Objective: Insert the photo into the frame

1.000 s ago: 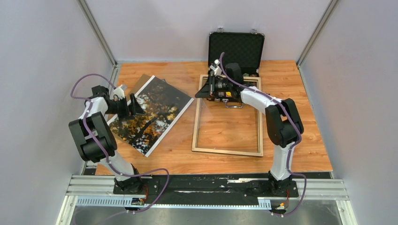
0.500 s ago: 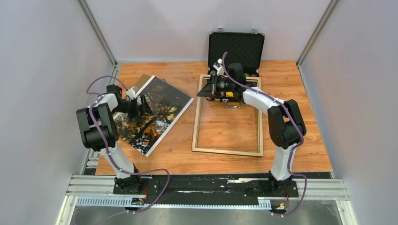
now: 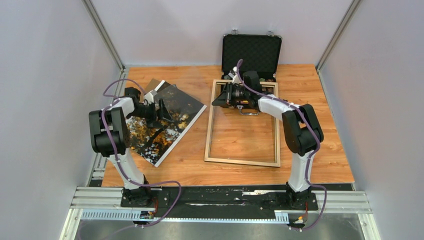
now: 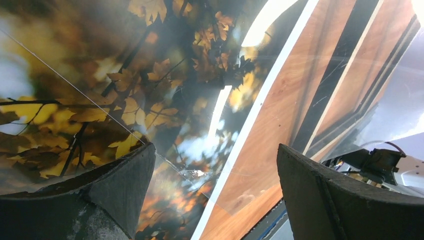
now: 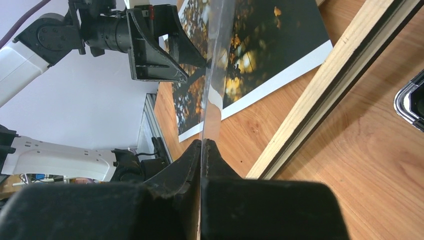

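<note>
The photo [image 3: 155, 135], dark autumn trees with a white strip, lies flat on the table's left side; it also shows in the left wrist view [image 4: 100, 100] and the right wrist view [image 5: 270, 45]. The light wood frame [image 3: 242, 161] lies flat in the middle, its rail [image 5: 340, 75] close to my right gripper. My right gripper [image 3: 216, 101] [image 5: 202, 142] is shut on the edge of a clear glossy sheet [image 5: 215, 75], held up on edge. My left gripper [image 3: 167, 111] [image 4: 215, 150] hangs open over the photo, and a corner of the clear sheet [image 4: 240, 190] shows between its fingers.
An open black case [image 3: 251, 50] stands at the back, its base under the frame's far end. Grey walls close in on both sides. The metal mounting rail [image 3: 220, 197] runs along the near edge.
My left arm has swung right, carrying its open gripper from the photo's left edge to above the photo's middle, near the clear sheet. The right gripper has stayed shut on the sheet, barely shifting.
</note>
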`<action>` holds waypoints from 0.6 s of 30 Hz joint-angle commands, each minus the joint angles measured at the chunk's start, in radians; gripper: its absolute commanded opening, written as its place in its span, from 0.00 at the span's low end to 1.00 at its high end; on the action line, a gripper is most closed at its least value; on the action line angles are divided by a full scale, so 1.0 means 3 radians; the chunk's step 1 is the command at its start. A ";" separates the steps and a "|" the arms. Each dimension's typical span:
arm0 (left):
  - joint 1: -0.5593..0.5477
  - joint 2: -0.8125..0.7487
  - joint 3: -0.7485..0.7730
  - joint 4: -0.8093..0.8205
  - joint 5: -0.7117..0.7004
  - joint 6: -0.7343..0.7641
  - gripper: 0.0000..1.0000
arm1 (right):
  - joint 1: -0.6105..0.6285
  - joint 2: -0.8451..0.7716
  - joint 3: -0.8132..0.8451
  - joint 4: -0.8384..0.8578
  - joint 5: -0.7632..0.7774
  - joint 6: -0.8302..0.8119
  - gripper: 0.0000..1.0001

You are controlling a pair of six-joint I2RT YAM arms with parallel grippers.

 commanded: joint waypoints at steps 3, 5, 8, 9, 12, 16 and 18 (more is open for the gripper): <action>-0.0105 0.0167 -0.0026 0.0201 -0.0113 -0.0015 1.00 | 0.0044 0.0061 -0.0060 0.0255 -0.0143 -0.0068 0.09; -0.0109 0.0175 -0.0034 0.0208 -0.0136 0.0005 1.00 | 0.0042 0.0105 -0.0032 0.0209 -0.0171 -0.0136 0.14; -0.0117 0.0182 -0.0043 0.0214 -0.0166 0.0030 1.00 | 0.0041 0.0223 0.0088 0.0052 -0.0191 -0.0249 0.23; -0.0122 0.0183 -0.0045 0.0217 -0.0188 0.0040 1.00 | 0.0041 0.0260 0.0135 0.0002 -0.0200 -0.0284 0.25; -0.0145 0.0188 -0.0049 0.0220 -0.0225 0.0054 1.00 | 0.0041 0.0393 0.0311 -0.0177 -0.0206 -0.0398 0.29; -0.0184 0.0184 -0.0051 0.0220 -0.0292 0.0074 1.00 | 0.0041 0.0538 0.0581 -0.0352 -0.0217 -0.0454 0.30; -0.0190 0.0179 -0.0057 0.0220 -0.0309 0.0082 1.00 | 0.0041 0.0632 0.0723 -0.0518 -0.0211 -0.0489 0.31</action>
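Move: The clear sheet slants between the two grippers: its middle is roughly 10 cm to the right hand's left, level fore and aft and some 6 cm lower. From the right hand, the frame's middle lies about 12 cm right, 5 back and 14 below; the photo's 22 left, 5 back and 15 below; the chip case's 14 right, 7 ahead and 11 below. From the left hand, the sheet's middle is about 10 cm right, 2 ahead and 4 above. Downward by about 5 cm goes the right hand beside the frame's left rail, after first easing its pinch on the clear sheet. The fingers open to roughly a third and keep the sheet between them. The left hand, still wide open at the sheet's far edge, creeps about 1 cm right. ##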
